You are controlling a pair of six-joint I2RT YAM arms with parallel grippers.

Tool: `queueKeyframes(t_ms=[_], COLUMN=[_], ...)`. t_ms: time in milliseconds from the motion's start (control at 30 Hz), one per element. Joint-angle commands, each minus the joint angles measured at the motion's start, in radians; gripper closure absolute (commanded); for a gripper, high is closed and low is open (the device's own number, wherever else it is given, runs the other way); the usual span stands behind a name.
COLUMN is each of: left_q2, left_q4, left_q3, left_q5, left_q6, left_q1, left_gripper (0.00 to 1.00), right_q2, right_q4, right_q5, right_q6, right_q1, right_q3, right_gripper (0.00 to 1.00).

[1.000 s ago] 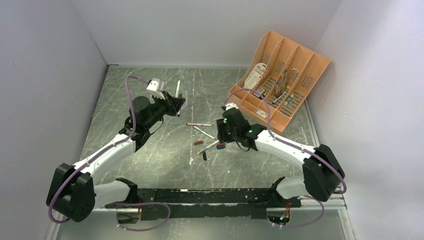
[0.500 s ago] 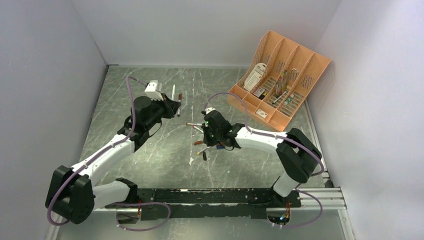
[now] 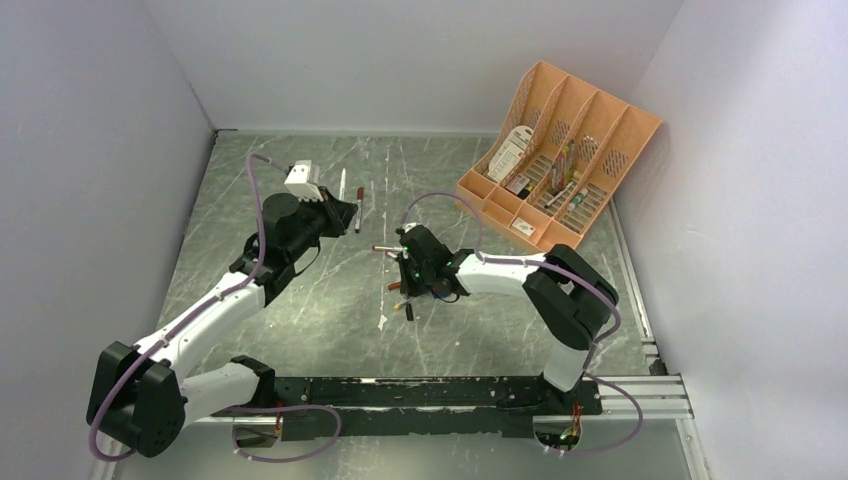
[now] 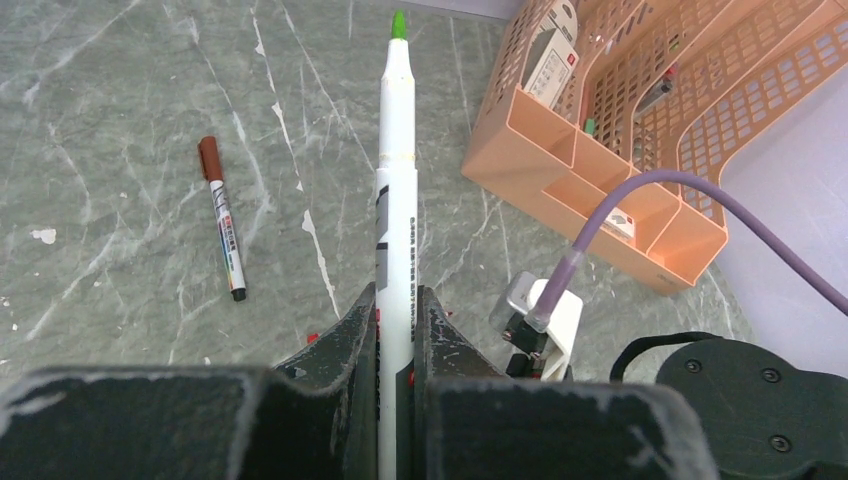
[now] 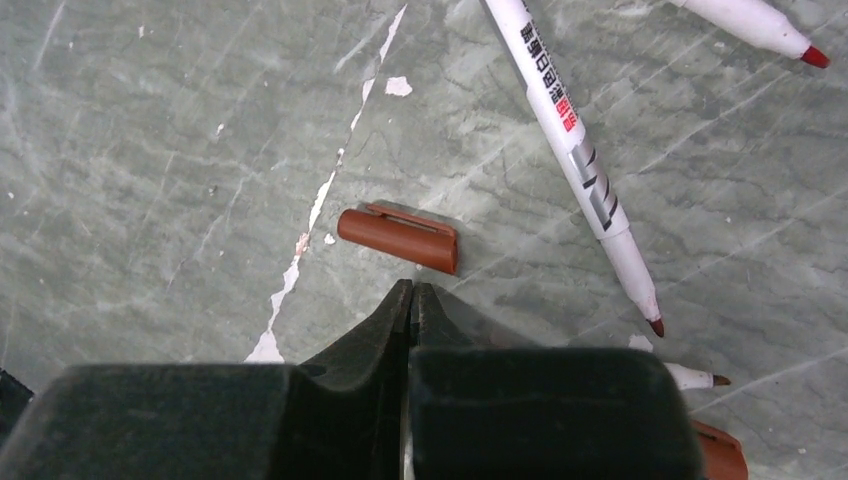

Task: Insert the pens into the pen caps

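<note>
My left gripper (image 4: 397,295) is shut on a white pen (image 4: 396,170) whose green tip points away, held above the table at the back left (image 3: 341,190). A capped pen (image 4: 222,218) with a brown cap lies on the table beyond it. My right gripper (image 5: 412,290) is shut with nothing in it, its tips just short of a red-brown pen cap (image 5: 398,238) lying flat. An uncapped pen (image 5: 580,150) with a dark red tip lies to the right of it. In the top view the right gripper (image 3: 408,278) hovers over the cluster of pens (image 3: 395,248) and a dark cap (image 3: 409,311).
An orange slotted organizer (image 3: 560,150) stands tilted at the back right, holding markers and papers. Another pen with a red tip (image 5: 760,25) and a second reddish cap (image 5: 725,450) lie close to the right gripper. Grey walls close in the left, back and right.
The right arm has swung left over the pen cluster and its gripper has gone from open to shut on nothing. The left arm shifted slightly left, still holding its pen.
</note>
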Motion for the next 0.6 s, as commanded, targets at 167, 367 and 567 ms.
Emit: queueKeyframes(t_ms=[167, 367, 567], left_q2=[-0.010, -0.021, -0.034], left_q4=[0.019, 0.022, 0.014], left_q3=[0.014, 0.015, 0.006], left_q5=[0.016, 0.025, 0.025], left_q6=[0.000, -0.005, -0.008], left_q1=[0.009, 0.009, 0.012], left_gripper=[0.93, 0.93, 0.93], right_q2=[0.086, 0.130, 0.183], right_q4=[0.017, 0.000, -0.052], right_q5=[0.044, 0.099, 0.165], right_q6=[0.011, -0.005, -0.024], right_q1=[-0.002, -0.008, -0.014], right_q3=[0.102, 0.170, 0.243], right_gripper=[1.00, 1.00, 1.00])
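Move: The loose brown cap lies just past the right hand's closed fingertips, about 2 cm ahead, 1 cm left and 1 cm below. From that hand, the slanting pen's middle is some 7 cm ahead and 2 cm right; the crosswise pen is 11 cm ahead and 1 cm left. The black cap is roughly 5 cm back and 2 cm right. From the left hand, the brown cap lies about 9 cm back, 12 cm right and 21 cm down. Keep the right fingers shut and low at the table, and shove the brown cap with their tips: sweep about 5 cm forward and half as far left, towards the red-ended ends of the two pens. Hold the height nearly level and let the wrist turn only slightly. Keep the left hand still, with the green-tipped pen in its grip. ##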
